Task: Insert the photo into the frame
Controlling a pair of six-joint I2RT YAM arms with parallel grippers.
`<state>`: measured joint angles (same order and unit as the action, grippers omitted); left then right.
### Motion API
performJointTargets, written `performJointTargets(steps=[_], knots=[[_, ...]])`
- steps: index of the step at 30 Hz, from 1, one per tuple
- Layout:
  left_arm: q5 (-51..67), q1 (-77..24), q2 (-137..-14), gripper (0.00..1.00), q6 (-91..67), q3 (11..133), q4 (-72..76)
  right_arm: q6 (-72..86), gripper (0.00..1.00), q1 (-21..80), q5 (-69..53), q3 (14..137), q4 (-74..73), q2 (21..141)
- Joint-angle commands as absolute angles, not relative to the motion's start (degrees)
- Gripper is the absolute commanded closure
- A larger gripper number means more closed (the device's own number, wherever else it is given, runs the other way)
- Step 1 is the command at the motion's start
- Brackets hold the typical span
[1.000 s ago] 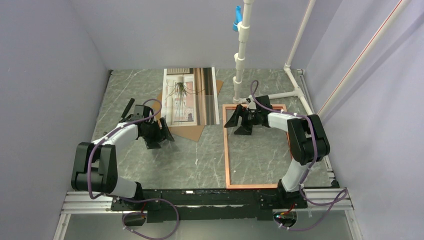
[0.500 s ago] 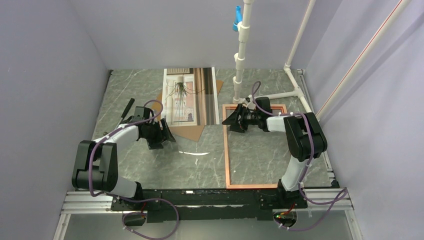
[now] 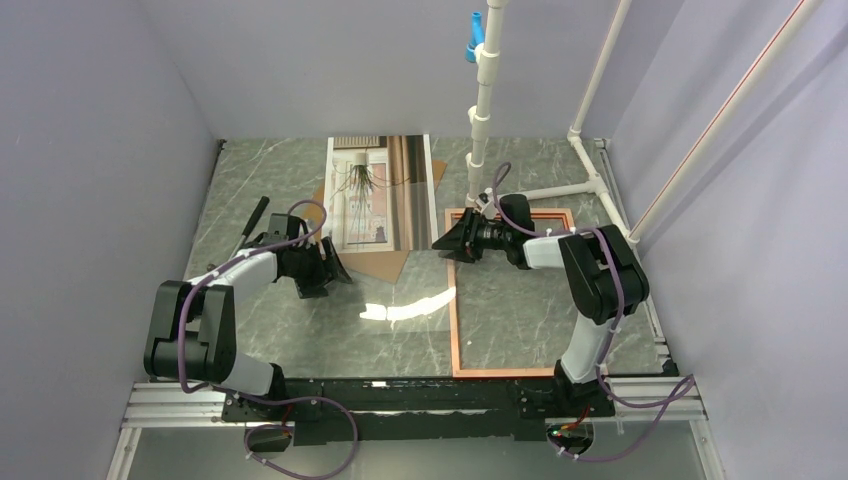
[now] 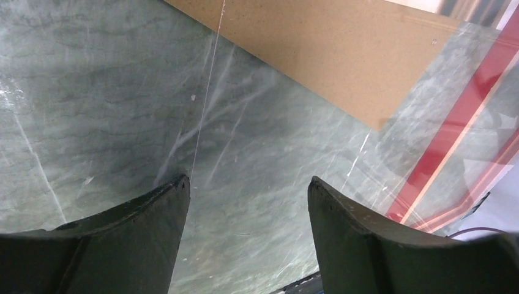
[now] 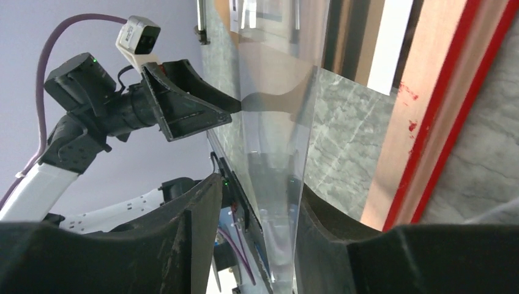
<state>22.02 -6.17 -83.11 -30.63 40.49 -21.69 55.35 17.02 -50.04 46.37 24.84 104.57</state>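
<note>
The photo (image 3: 385, 195) lies face up at the back of the table, on a brown backing board (image 3: 375, 262). To its right the frame (image 3: 452, 310) lies flat with its copper-orange edge showing; its red and copper edge (image 5: 428, 122) runs past my right fingers. A clear pane (image 3: 405, 310) glints between the two arms. My right gripper (image 3: 450, 240) stands at the frame's far left corner. Its jaws are partly apart around the pane's edge (image 5: 275, 202), with a gap on one side. My left gripper (image 3: 325, 275) is open, with the pane's other edge (image 4: 208, 92) by one fingertip.
A white pipe stand (image 3: 480, 120) with a blue clip (image 3: 472, 40) rises behind the frame. A black tool (image 3: 255, 215) lies near the left wall. Walls close in both sides, and a metal rail (image 3: 400, 400) runs along the near edge.
My right gripper has moved left to the frame's corner and its jaws have narrowed round the pane. The glare on the pane has grown. The left gripper has barely moved.
</note>
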Motion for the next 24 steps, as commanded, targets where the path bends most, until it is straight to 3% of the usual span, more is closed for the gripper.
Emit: performJointTargets(steps=[1,5,11,24], knots=[[22.28,-6.24,-83.85,0.25,-29.01,39.02,-20.87,58.65,0.55,17.77,-51.3,46.1,32.61,105.6],[21.85,-6.24,-83.02,0.25,-28.91,39.17,-21.47,56.39,0.66,17.75,-49.87,46.32,28.78,103.98],[20.5,-6.24,-78.6,0.24,-28.73,40.06,-23.23,50.97,0.99,17.84,-46.74,48.45,18.12,101.01],[16.23,-6.24,-63.14,0.21,-26.74,42.01,-30.08,30.14,1.0,25.41,-34.19,62.63,-19.07,90.21]])
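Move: The clear sheet's raised right edge already stands between the right hand's open fingertips, at about the hand point. From that hand the photo lies some 14 cm to the left and 12 cm farther out, 7 cm lower; the frame's middle is about 16 cm to the right and 10 cm back, also 7 cm down. For the left hand that sheet edge is about 26 cm to the right, 7 cm ahead and roughly 4 cm higher. The right fingers shut fully and pinch the clear sheet's right edge. While they close, the right hand sinks about 1 cm, then climbs some 4 cm, drifting slightly back, its fingertips tipping down about 15 degrees. The left hand, fingers still wide open, rises about 5 cm away from the table beside the sheet's left edge. ##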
